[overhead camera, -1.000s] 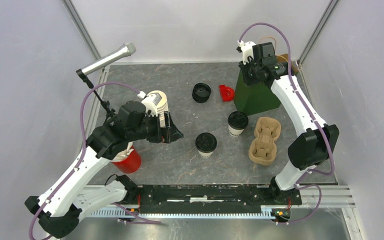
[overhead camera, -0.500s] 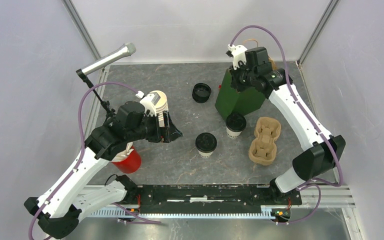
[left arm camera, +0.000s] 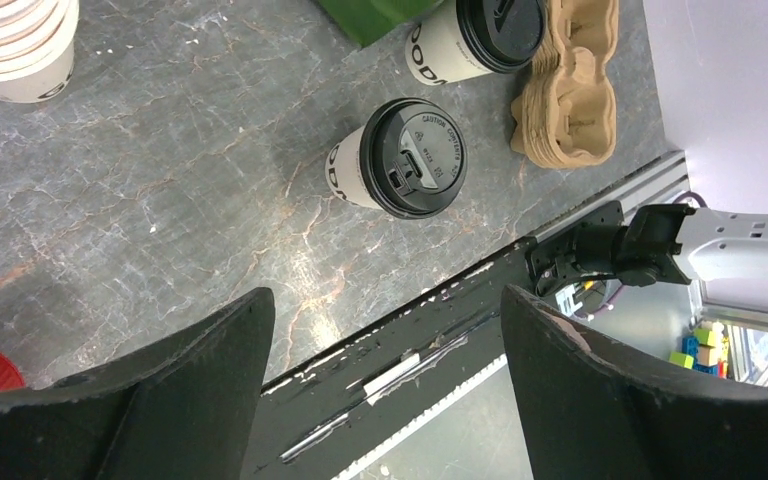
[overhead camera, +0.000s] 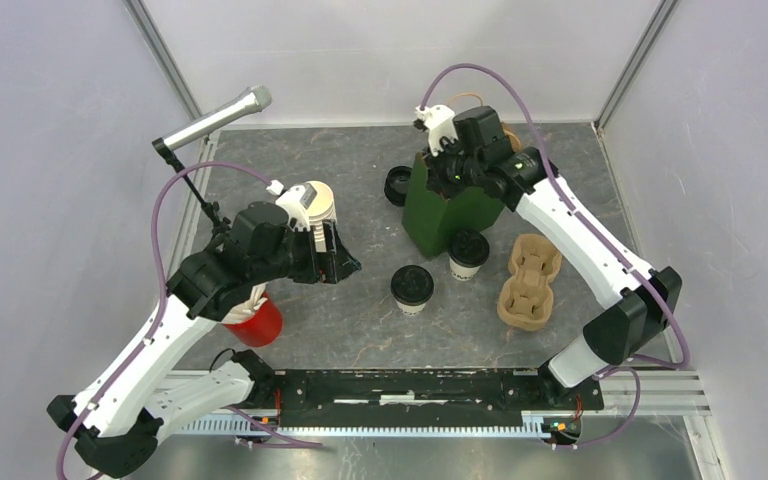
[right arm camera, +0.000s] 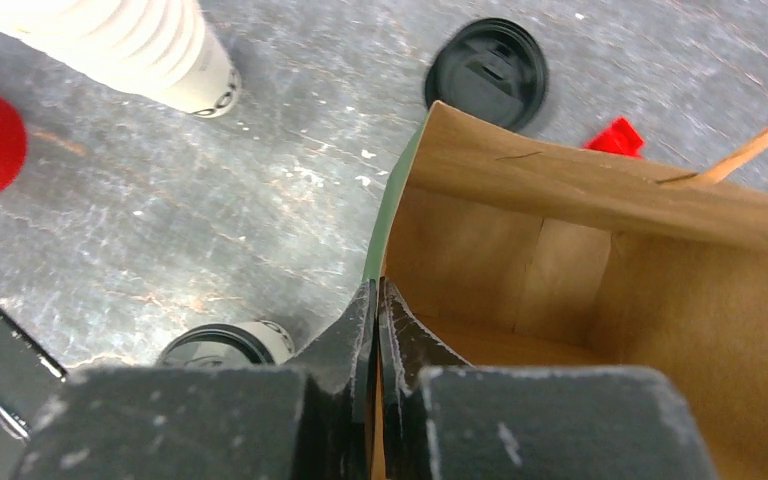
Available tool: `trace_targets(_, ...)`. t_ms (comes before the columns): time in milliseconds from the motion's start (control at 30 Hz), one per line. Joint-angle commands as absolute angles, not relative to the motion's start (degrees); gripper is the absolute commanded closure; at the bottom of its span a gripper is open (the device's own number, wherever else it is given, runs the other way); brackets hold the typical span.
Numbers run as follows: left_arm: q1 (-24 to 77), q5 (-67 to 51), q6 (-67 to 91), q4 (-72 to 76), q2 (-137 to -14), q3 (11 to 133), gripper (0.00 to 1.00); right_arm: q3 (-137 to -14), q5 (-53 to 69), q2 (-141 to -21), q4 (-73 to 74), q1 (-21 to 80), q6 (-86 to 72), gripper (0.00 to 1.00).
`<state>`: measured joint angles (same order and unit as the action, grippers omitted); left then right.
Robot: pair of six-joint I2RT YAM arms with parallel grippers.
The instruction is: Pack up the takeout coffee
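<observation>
Two takeout coffee cups with black lids stand mid-table: one (overhead camera: 412, 287) (left arm camera: 400, 157) nearer the front, the other (overhead camera: 468, 252) (left arm camera: 475, 35) touching the foot of a green paper bag (overhead camera: 450, 205). My right gripper (overhead camera: 447, 170) (right arm camera: 377, 300) is shut on the bag's left wall at its rim, one finger inside the brown interior (right arm camera: 560, 260), which holds nothing. A lidded cup (right arm camera: 222, 347) shows below it. My left gripper (overhead camera: 345, 255) (left arm camera: 385, 300) hangs open left of the cups, with nothing between its fingers.
A brown pulp cup carrier (overhead camera: 530, 280) (left arm camera: 565, 90) lies right of the cups. A stack of lidless cups (overhead camera: 315, 205) (right arm camera: 110, 40) and a red cup (overhead camera: 257, 323) stand at the left. A loose black lid (overhead camera: 397, 185) (right arm camera: 487, 72) and a small red piece (right arm camera: 615, 135) lie behind the bag.
My right gripper has closed on the bag's rim and moved it left, up against the rear cup. The red piece is now hidden behind the bag in the top view. The left arm has barely moved.
</observation>
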<state>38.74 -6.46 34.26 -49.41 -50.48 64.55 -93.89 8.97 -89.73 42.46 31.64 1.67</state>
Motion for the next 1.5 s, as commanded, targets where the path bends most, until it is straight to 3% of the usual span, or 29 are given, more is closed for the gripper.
trace_targets(0, 38.7, -2.7, 32.5, -50.5, -50.4, 68.0, 0.13, -94.0, 10.1, -90.2, 38.9, 35.9, 0.6, 0.94)
trace_targets(300, 38.7, 4.9, 36.4, -51.4, -50.3, 71.3, 0.15, -93.3, 9.4, -91.1, 37.5, 42.3, -3.2, 0.93)
trace_targets(400, 38.7, 6.4, 36.3, -51.7, -50.3, 71.3, 0.15, -94.1, 9.2, -91.9, 37.6, 43.9, -4.4, 0.89)
trace_targets(500, 38.7, 7.5, 36.0, -51.9, -50.5, 71.2, 0.14, -96.7, 9.0, -92.6, 38.8, 44.0, -6.3, 0.80)
trace_targets(700, 38.7, 9.2, 34.2, -51.8, -51.8, 72.1, 0.12, -107.4, 7.2, -93.4, 45.8, 43.9, -10.0, 0.45)
trace_targets(767, 38.7, 9.6, 33.8, -51.3, -52.4, 72.6, 0.11, -108.5, 6.7, -91.9, 46.9, 43.8, -12.3, 0.39)
trace_targets(933, 38.7, 9.4, 30.8, -48.4, -55.0, 74.6, 0.10, -104.0, 3.4, -85.4, 47.0, 43.7, -18.7, 0.36)
trace_targets(1300, 38.7, 4.7, 26.2, -41.8, -63.4, 80.1, 0.10, -81.6, -22.2, -62.7, 48.3, 43.7, -28.4, 0.40)
trace_targets(1467, 38.7, 5.4, 24.0, -39.5, -67.2, 81.5, 0.09, -72.1, -28.4, -59.3, 51.4, 42.5, -27.5, 0.37)
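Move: The green paper bag is already pinched by its left rim in the right hand; its middle lies about 7 cm ahead, 5 cm to the right and 10 cm below. The right lidded cup stands some 5 cm back and 6 cm right of that hand, the left lidded cup 13 cm back and 6 cm left, both about 15 cm below. From the left hand the bag is roughly 20 cm ahead, 24 cm right and 12 cm below; the paper-cup stack is about 14 cm ahead, 5 cm left and 12 cm below. Still pinching the rim, the right hand drags the green bag about 9 cm left and 5 cm back, then opens, lifts clear by some 9 cm and swings roughly 15 cm right and 5 cm back, away from the bag, the wrist turning about 35 degrees clockwise. Meanwhile the left hand, fingers staying wide open, first drifts forward and left, then reaches forward and right towards the bag, ending about 8 cm farther out and 4 cm higher. ##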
